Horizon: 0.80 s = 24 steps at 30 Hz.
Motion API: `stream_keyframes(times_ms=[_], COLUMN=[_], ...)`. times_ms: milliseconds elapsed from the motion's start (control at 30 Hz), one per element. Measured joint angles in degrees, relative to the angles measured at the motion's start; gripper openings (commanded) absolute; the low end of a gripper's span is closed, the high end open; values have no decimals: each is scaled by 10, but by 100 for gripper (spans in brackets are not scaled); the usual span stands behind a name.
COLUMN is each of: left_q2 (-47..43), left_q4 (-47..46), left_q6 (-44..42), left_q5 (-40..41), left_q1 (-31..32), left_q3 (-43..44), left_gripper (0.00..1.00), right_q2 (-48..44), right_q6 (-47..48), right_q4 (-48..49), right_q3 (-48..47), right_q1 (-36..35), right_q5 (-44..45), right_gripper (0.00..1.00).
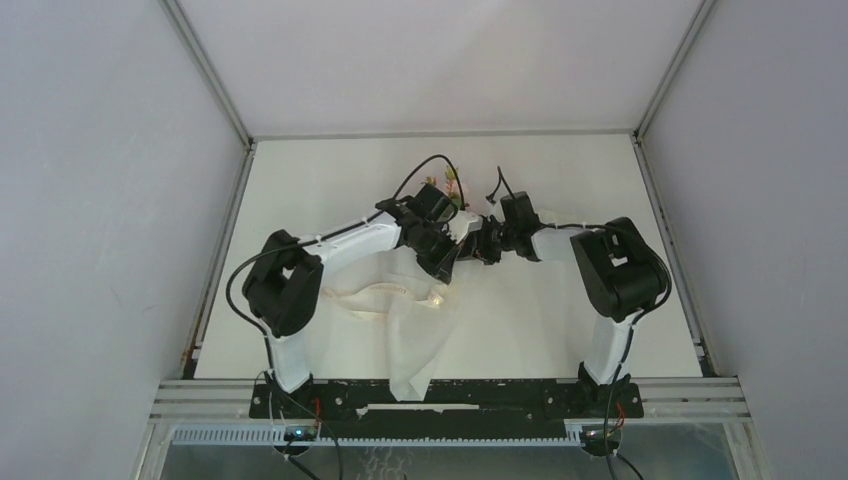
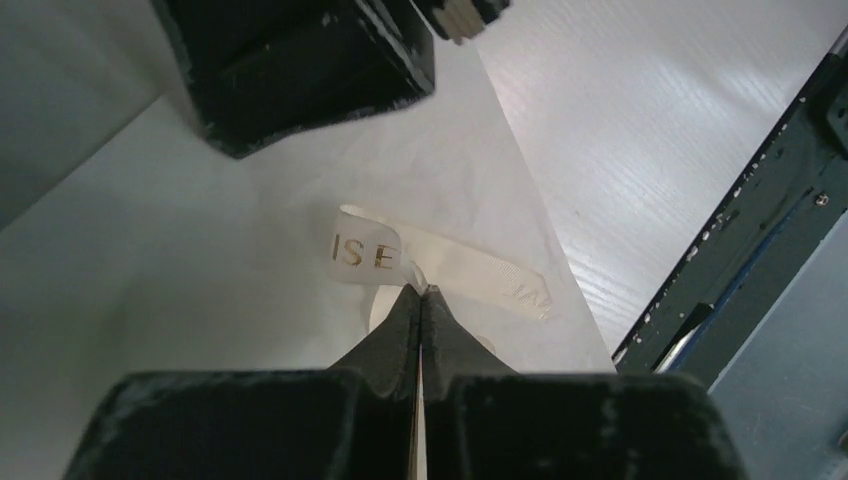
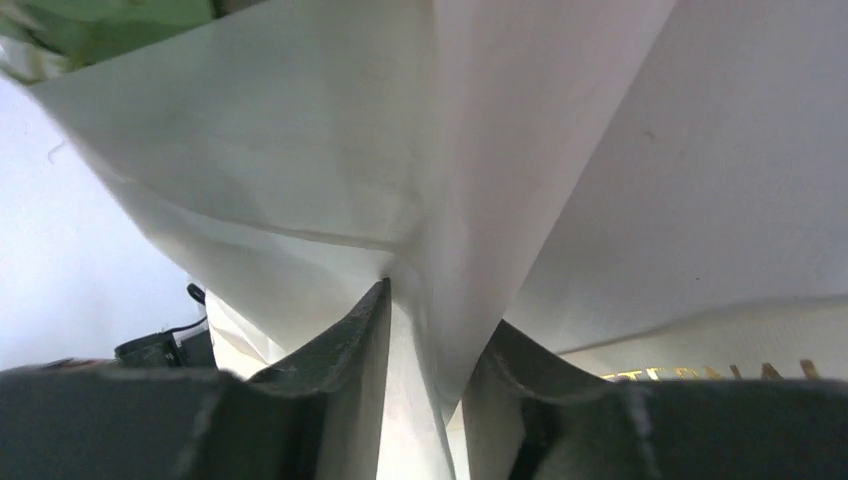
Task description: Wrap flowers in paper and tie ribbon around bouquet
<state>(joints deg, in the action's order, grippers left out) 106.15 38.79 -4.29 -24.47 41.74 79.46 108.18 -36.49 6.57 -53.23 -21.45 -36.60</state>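
Note:
Pink flowers [image 1: 453,186] with green leaves poke out at the back of the bouquet [image 1: 463,228], which the two wrists mostly hide. Off-white paper [image 1: 420,340] trails from it toward the near edge. The cream ribbon [image 1: 375,297] lies curled on the table to the left. My left gripper [image 1: 447,265] is shut, and the lettered ribbon [image 2: 480,270] comes out at its tips [image 2: 421,291] over the paper [image 2: 200,260]. My right gripper [image 1: 487,243] stands open [image 3: 442,305] with a fold of paper [image 3: 300,150] hanging between its fingers. Beside that fold are leaves [image 3: 120,15] and ribbon [image 3: 720,345].
The white table [image 1: 330,200] is closed in by grey walls on three sides. A dark metal rail [image 1: 480,395] carrying the arm bases runs along the near edge, and the rail [image 2: 740,230] also shows in the left wrist view. The right arm's black body [image 2: 300,70] hangs just above my left fingers.

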Motion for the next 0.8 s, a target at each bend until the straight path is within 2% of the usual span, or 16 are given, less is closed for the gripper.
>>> stream_keyframes(times_ms=[67,200,333,433,600,800], left_q2=[15,39,50,53,53,53], left_q4=[-18,-41,-53,-56,-64,-66], left_q6=[0,0,0,0,0,0], left_q5=[-7,-15,-23,-30,-34,-34], left_q1=[2,1,1,1,1,1], left_q3=[-3,-28,-54,-56,-56,-56], left_gripper=[0,0,0,0,0,0], right_q2=[-17,-82,-156,-173,-118,-16], right_q6=[-2,0,8,17,32,45], right_q4=[-10,-74,-171,-230,-294,-309], right_q3=[0,-4,-31,-56,-102,-151], right_q1=[2,16,35,49,78,92], right_q5=[16,90,241,343,410,399], right_gripper=[55,63,70,73,75,74])
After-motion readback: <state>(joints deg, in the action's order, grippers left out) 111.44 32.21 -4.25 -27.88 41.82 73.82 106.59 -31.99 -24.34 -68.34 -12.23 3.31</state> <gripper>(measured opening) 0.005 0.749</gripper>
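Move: The ribbon's right-hand run, next for the right hand, lies about 7 cm ahead, 15 cm to its right and 2 cm below; the pink flower heads are some 13 cm ahead and 5 cm left, about 2 cm higher. The left hand already holds the ribbon's other end; the paper spot it is taken to is some 6 cm below and 2 cm back, with the flower heads 21 cm straight ahead and the ribbon's left run 15 cm left, 1 cm back, 7 cm below. The right fingers, already parting, open wide and come free of the gathered paper. That hand swings about 16 cm right and 7 cm forward in a low arc, up about 6 cm and down again, towards the ribbon's right run, turning clockwise and tipping its fingers steeply down. The left hand, shut on the ribbon end, sinks about 5 cm onto the paper, then holds there. ##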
